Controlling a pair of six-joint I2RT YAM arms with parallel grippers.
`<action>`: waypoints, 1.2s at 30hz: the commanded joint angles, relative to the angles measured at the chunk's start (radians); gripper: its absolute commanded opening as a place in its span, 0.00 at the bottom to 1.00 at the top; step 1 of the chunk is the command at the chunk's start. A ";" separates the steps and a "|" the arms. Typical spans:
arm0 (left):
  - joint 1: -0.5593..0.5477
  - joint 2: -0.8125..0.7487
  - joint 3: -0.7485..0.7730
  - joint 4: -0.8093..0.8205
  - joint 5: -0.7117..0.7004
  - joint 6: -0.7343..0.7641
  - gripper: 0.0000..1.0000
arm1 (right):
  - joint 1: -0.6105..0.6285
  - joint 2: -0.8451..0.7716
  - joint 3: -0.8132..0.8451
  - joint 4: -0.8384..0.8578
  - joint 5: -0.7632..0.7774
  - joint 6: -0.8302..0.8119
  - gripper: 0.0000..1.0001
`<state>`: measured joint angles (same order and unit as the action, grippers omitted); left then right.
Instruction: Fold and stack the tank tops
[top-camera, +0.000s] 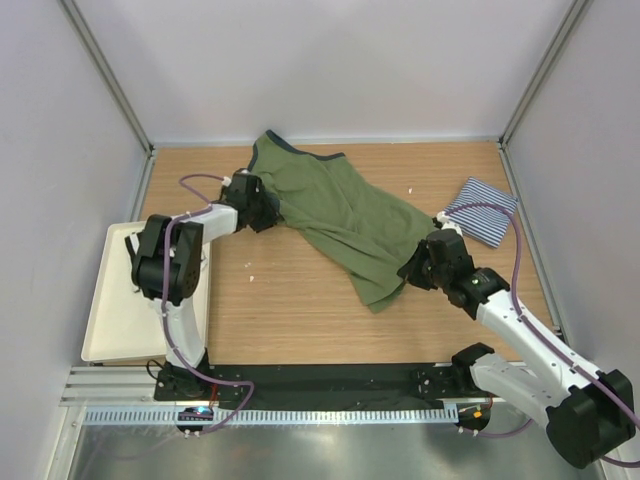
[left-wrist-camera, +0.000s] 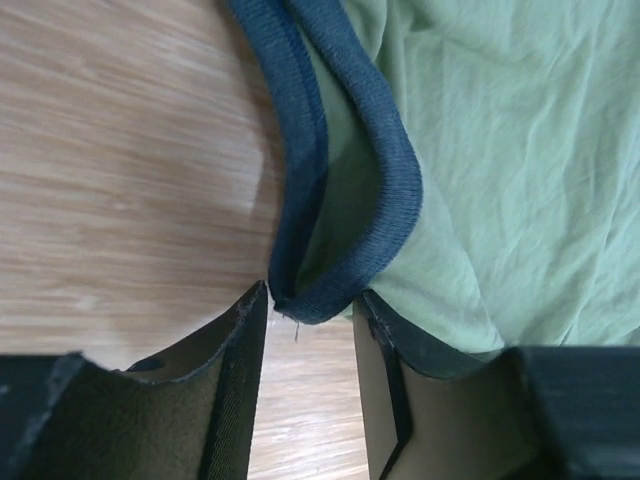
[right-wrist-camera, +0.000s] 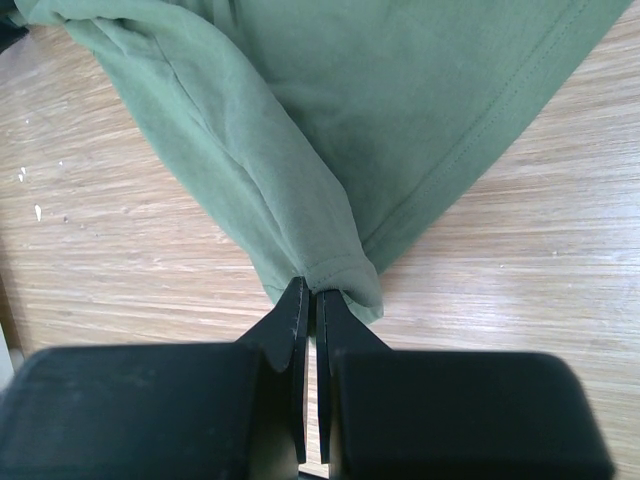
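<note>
The olive green tank top (top-camera: 340, 210) with navy trim lies crumpled and spread slantwise across the middle of the table. At its left side my left gripper (top-camera: 262, 208) is open. In the left wrist view the left gripper (left-wrist-camera: 312, 295) has a doubled loop of the navy trim (left-wrist-camera: 350, 180) reaching between its fingertips. My right gripper (top-camera: 412, 268) is shut on the olive top's lower hem corner, pinched at the tips of the right gripper (right-wrist-camera: 312, 290) with the olive cloth (right-wrist-camera: 400, 100) fanning away. The striped tank top (top-camera: 481, 210) lies folded at the back right.
A cream tray (top-camera: 110, 310) sits at the table's left edge beside the left arm's base. Grey walls and metal posts close in the back and sides. Small white specks (top-camera: 410, 190) lie on the wood.
</note>
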<state>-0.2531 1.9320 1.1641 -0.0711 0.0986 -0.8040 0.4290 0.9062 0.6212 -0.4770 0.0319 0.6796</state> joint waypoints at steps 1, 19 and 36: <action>0.000 0.030 0.043 -0.007 0.000 0.008 0.42 | -0.009 0.008 0.008 0.043 -0.018 -0.018 0.01; 0.008 -0.103 0.157 -0.128 -0.020 0.034 0.00 | -0.074 0.166 0.159 0.090 0.045 -0.028 0.01; 0.132 -0.638 0.499 -0.473 0.061 -0.004 0.00 | -0.348 0.308 1.077 -0.166 -0.401 -0.206 0.01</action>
<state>-0.1123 1.4517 1.6352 -0.4885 0.1387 -0.8154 0.0681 1.4086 1.6642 -0.5957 -0.2131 0.5354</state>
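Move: Just under 2 cm ahead of the left hand's half-open fingers, and about 1 cm lower, lies the navy-trimmed edge of the green tank top. The middle of its body is about 12 cm to the left hand's right and 3 cm farther out. The right hand, held clear of the table, already has a plain green corner at its fingertips. From there the navy edge lies about 22 cm ahead, 25 cm left and 9 cm down, and the folded striped top 22 cm ahead, 16 cm right. Easing about 1.5 cm forward, the left hand shuts its fingers on the navy-trimmed edge, then sweeps up some 35 cm, drifting left and pulling back near the end. The right keeps its pinch and swings up about 27 cm and nearly 20 cm forward, edging right, away from the left hand. Both tilt their fingertips up, roughly 25–30 degrees. ##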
